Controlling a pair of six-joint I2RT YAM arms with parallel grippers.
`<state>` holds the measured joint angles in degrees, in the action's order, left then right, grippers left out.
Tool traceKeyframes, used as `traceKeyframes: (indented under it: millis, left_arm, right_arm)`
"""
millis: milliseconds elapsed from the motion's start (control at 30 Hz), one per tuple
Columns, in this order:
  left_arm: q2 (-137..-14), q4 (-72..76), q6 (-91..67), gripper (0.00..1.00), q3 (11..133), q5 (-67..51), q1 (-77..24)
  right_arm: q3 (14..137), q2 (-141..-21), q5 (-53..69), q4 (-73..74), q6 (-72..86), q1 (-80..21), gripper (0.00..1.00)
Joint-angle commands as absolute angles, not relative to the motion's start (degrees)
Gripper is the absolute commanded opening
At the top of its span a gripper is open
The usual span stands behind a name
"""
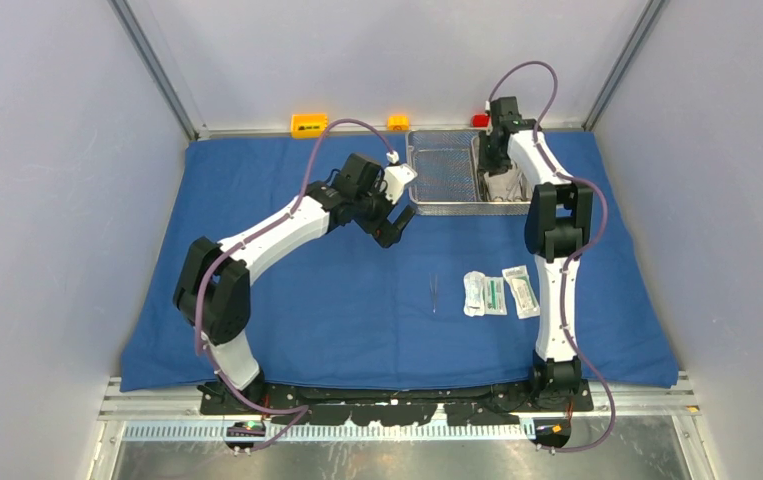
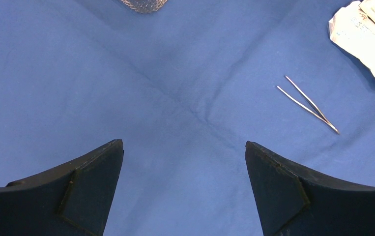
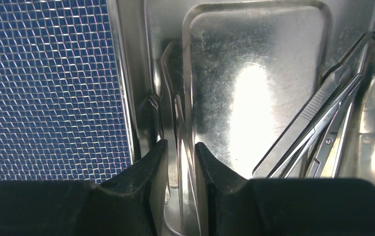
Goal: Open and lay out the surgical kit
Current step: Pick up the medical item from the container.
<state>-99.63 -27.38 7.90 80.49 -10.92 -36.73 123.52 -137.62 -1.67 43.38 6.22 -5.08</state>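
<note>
The blue cloth wrap [image 1: 357, 300] lies spread flat over the table. At its back stand the steel mesh tray [image 1: 442, 170] and, inside its right part, the smaller steel pan [image 1: 502, 190]. My right gripper [image 3: 181, 147] reaches down into the pan [image 3: 254, 64], its jaws closed narrowly round thin steel forceps [image 3: 180, 113] lying along the pan's left wall. Scissors and other instruments [image 3: 323, 128] lean at the pan's right side. Another pair of forceps [image 1: 434, 293] and white-green packets [image 1: 497, 293] lie on the cloth. My left gripper [image 2: 184, 147] hovers open and empty over bare cloth, left of the tray.
Orange [image 1: 309, 124], yellow [image 1: 398, 122] and red [image 1: 479, 120] blocks sit along the back edge beyond the cloth. Grey enclosure walls close in the left, right and back. The mesh tray's left part lies directly left of the pan wall.
</note>
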Motion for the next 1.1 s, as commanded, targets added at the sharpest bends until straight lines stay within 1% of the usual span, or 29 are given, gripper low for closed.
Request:
traceKeyframes:
  millis: [0,367,633,800,933,1067]
  left_arm:
    - [-99.53,-27.35,7.66,0.97,82.88,-11.14,-36.55]
    - [-99.67,-27.4,7.38,0.97,82.82,-11.65,-36.48]
    - [-99.64,-27.8,7.45,0.97,83.24,-11.66,-36.52]
    - [-99.71,-28.65,7.99,0.98,84.24,-10.49,-36.48]
    - [-100.17,-29.6,7.93,1.0,86.14,-9.3,-36.49]
    - [-100.36,-30.01,7.3,1.0,87.74,-9.28,-36.34]
  right_arm:
    - [122.4,-137.69,-3.05,42.34,4.44,-5.41,0.31]
    - [117.34,-137.42,-3.34,41.23,3.59,-5.62,0.29]
    - [118.0,-135.83,-5.26,40.61,2.26,-5.47,0.13]
    - [119.91,-133.67,-4.67,40.58,2.31,-4.75,0.05]
    - [120.54,-131.74,-3.63,40.52,2.22,-4.2,0.01]
    - [120.07,-129.57,-3.26,40.32,1.64,-3.97,0.0]
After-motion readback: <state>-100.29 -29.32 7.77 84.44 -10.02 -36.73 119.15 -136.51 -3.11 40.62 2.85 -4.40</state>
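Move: In the metal tray, the tweezers (the medical item) lie almost straight under my right fingers, about 3 cm down, their middle some 2 cm back. A bent instrument lies beside them, about 1 cm to my left and 2 cm ahead. The instrument bundle is roughly 8 cm to my right and 2 cm ahead, at tray height. From my left hand, the tweezers lie about 19 cm ahead, 24 cm to the right and 11 cm down. I lower my half-open right hand about 2 cm, easing back a little, around the tweezers, then slide forward some 1 cm at that depth while closing, and pinch the tweezers between my fingertips. With them gripped, I draw about 1 cm to the right, away from the bent instrument, and start upward. Late on, my wide-open left hand rises about 1.5 cm over the cloth, edging forward. ##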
